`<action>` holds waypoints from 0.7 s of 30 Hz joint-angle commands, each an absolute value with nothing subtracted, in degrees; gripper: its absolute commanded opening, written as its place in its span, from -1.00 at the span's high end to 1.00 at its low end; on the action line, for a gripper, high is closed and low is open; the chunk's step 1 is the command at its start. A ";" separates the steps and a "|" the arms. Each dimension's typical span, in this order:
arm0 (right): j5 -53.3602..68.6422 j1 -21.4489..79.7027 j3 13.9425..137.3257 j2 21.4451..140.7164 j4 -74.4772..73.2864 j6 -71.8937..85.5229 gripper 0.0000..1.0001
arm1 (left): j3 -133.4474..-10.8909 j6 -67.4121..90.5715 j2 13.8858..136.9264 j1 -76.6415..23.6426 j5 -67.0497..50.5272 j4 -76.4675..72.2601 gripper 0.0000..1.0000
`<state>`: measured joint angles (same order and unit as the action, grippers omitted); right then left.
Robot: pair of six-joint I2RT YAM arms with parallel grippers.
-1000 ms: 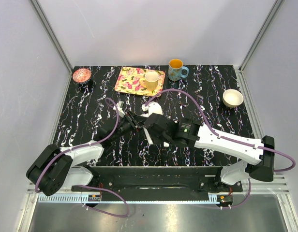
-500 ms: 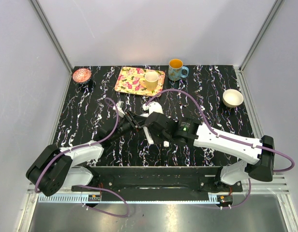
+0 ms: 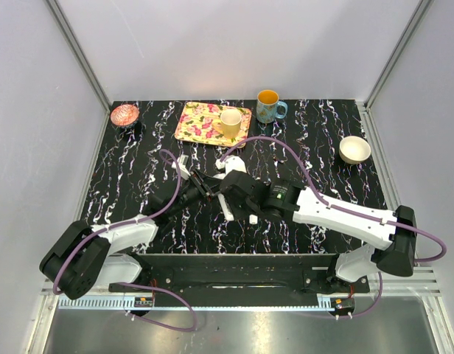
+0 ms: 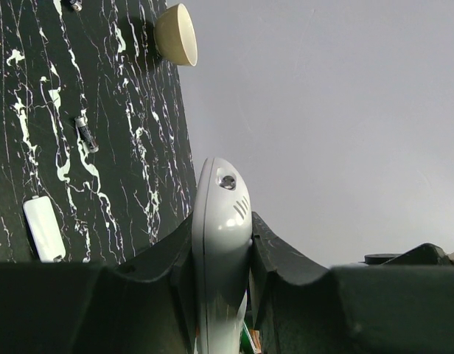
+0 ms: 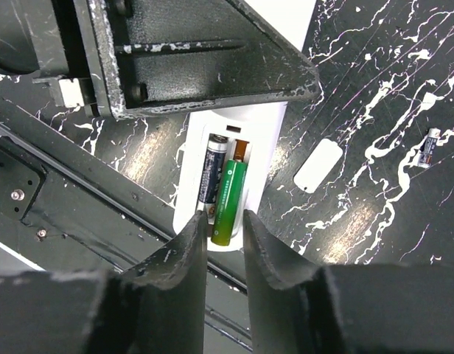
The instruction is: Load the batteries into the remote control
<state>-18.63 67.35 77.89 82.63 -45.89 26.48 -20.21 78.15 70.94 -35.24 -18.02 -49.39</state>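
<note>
My left gripper (image 4: 222,225) is shut on the white remote control (image 4: 219,192) and holds it edge-on above the table. From the right wrist the remote (image 5: 267,147) shows its open compartment. A dark battery (image 5: 212,173) lies in one slot. Beside it a green battery (image 5: 231,188) sits tilted, its near end sticking out past the recess. My right gripper (image 5: 223,215) is open around that near end. In the top view both grippers meet over the remote (image 3: 227,206) at mid-table. Another loose battery (image 5: 429,147) lies on the table.
A small white oblong cover (image 5: 318,164) lies on the black marbled table next to the remote. At the back stand a floral tray (image 3: 201,122) with a cup (image 3: 230,122), a blue mug (image 3: 268,107) and a pink bowl (image 3: 124,114). A cream bowl (image 3: 354,150) sits at the right.
My right arm has edged slightly left over the remote. The left arm and the remote have stayed put.
</note>
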 commanded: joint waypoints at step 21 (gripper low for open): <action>-26.10 66.44 69.18 70.40 -29.46 26.72 1.00 | -21.45 85.60 74.97 -35.60 -17.58 -61.35 1.00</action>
<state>-20.86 66.57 71.64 74.04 -37.69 26.00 -20.10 82.46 74.11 -35.35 -17.93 -54.48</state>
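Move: The green battery lies in the remote's open compartment, right at the right fingertips, its middle about 1 cm ahead and 1 cm below. The black battery sits beside it, some 1 cm to its left, and the white cover lies on the table roughly 8 cm right, 2 cm ahead and 14 cm below the right hand. From the left hand, which holds the remote, the green battery is about 5 cm back and 2 cm right, nearly at its height. The right fingers pinch shut on the green battery's near end, then lift about 3 cm, tilting some 10 degrees. ##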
